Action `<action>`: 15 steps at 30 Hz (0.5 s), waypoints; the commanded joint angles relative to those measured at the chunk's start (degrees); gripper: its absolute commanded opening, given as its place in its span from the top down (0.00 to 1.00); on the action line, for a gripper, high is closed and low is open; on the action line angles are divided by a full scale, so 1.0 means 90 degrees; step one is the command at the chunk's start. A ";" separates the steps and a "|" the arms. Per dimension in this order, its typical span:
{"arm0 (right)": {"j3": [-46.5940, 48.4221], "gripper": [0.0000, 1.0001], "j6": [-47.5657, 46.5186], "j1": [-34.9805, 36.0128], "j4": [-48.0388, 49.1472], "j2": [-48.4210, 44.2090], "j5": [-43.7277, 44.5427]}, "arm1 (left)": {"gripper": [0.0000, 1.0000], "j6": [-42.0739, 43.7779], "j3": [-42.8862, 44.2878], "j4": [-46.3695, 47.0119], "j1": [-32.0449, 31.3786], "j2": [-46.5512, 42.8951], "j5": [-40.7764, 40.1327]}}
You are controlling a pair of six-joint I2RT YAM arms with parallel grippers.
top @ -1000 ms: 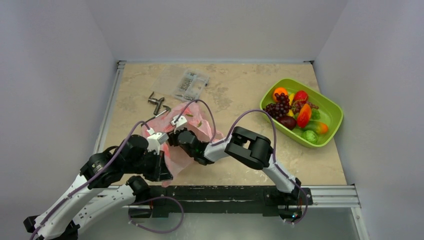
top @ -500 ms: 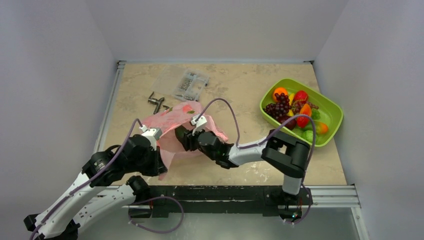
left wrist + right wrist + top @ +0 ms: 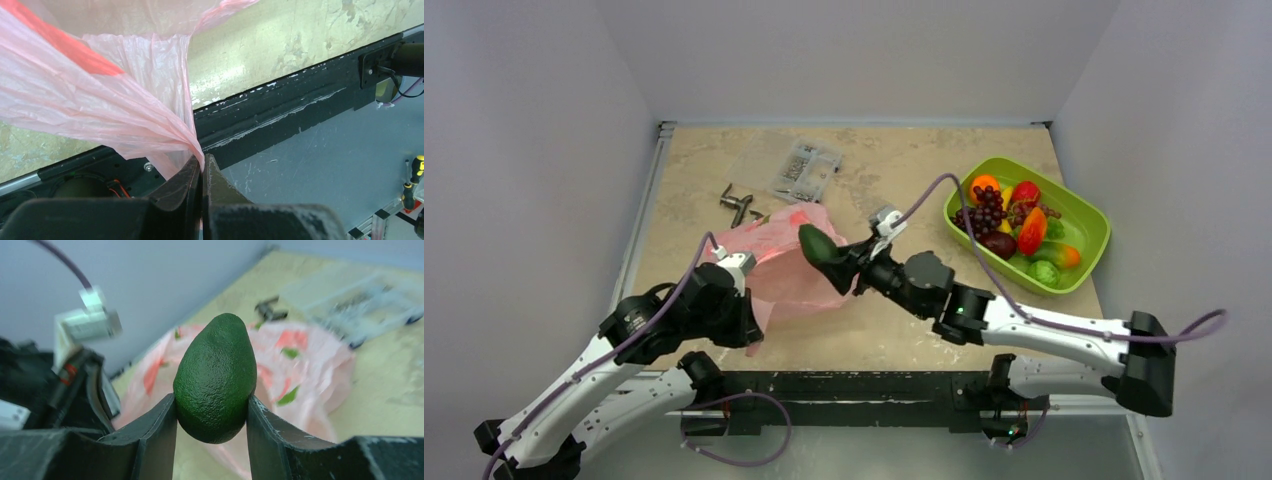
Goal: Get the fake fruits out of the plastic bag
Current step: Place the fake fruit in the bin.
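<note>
A dark green pebbly avocado (image 3: 816, 245) (image 3: 215, 365), one of the fake fruits, is held between the fingers of my right gripper (image 3: 832, 258) (image 3: 211, 405), lifted just above the right side of the plastic bag (image 3: 774, 270) (image 3: 305, 365). The bag is pink crinkly film with red and green prints, lying at the table's left centre. My left gripper (image 3: 746, 338) (image 3: 202, 162) is shut on a gathered corner of the bag's film (image 3: 125, 110) over the table's near edge. What is still inside the bag is hidden.
A lime-green tray (image 3: 1096, 215) at the right back holds several fake fruits (image 3: 1014, 220). A clear box of screws (image 3: 806, 168) and a metal part (image 3: 739, 205) lie behind the bag. The black rail (image 3: 280, 110) runs along the near edge.
My right gripper has drawn back rightward out of the bag with the avocado in it, its arm stretching out. The bag has stayed about where it was; my left gripper kept its hold.
</note>
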 commanded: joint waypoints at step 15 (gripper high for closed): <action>0.0258 1.00 0.1311 -0.4886 -0.2703 -0.1006 0.3108 | 1.00 0.0302 0.0030 0.0298 -0.0019 -0.0073 0.0375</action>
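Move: The right hand, already holding the avocado about 20 cm above the open bag, has the green bin's middle some 26 cm ahead, 44 cm to its right and 21 cm below. In the bin, the dark grapes lie about 27 cm ahead and 35 cm right, the orange 33 cm ahead and 35 cm right. The pink bag is about 12 cm ahead and 16 cm left. From the left hand, the bin is roughly 37 cm ahead, 65 cm right and 13 cm below. Keeping the avocado pinched between its fingertips, the right hand sweeps quickly away from the bag towards the bin, about 25 cm right and 14 cm forward. It first climbs some 9 cm, then sinks more than half of that back while swinging some 55 degrees clockwise to point forward. The left fingers still grip the bag's edge. ##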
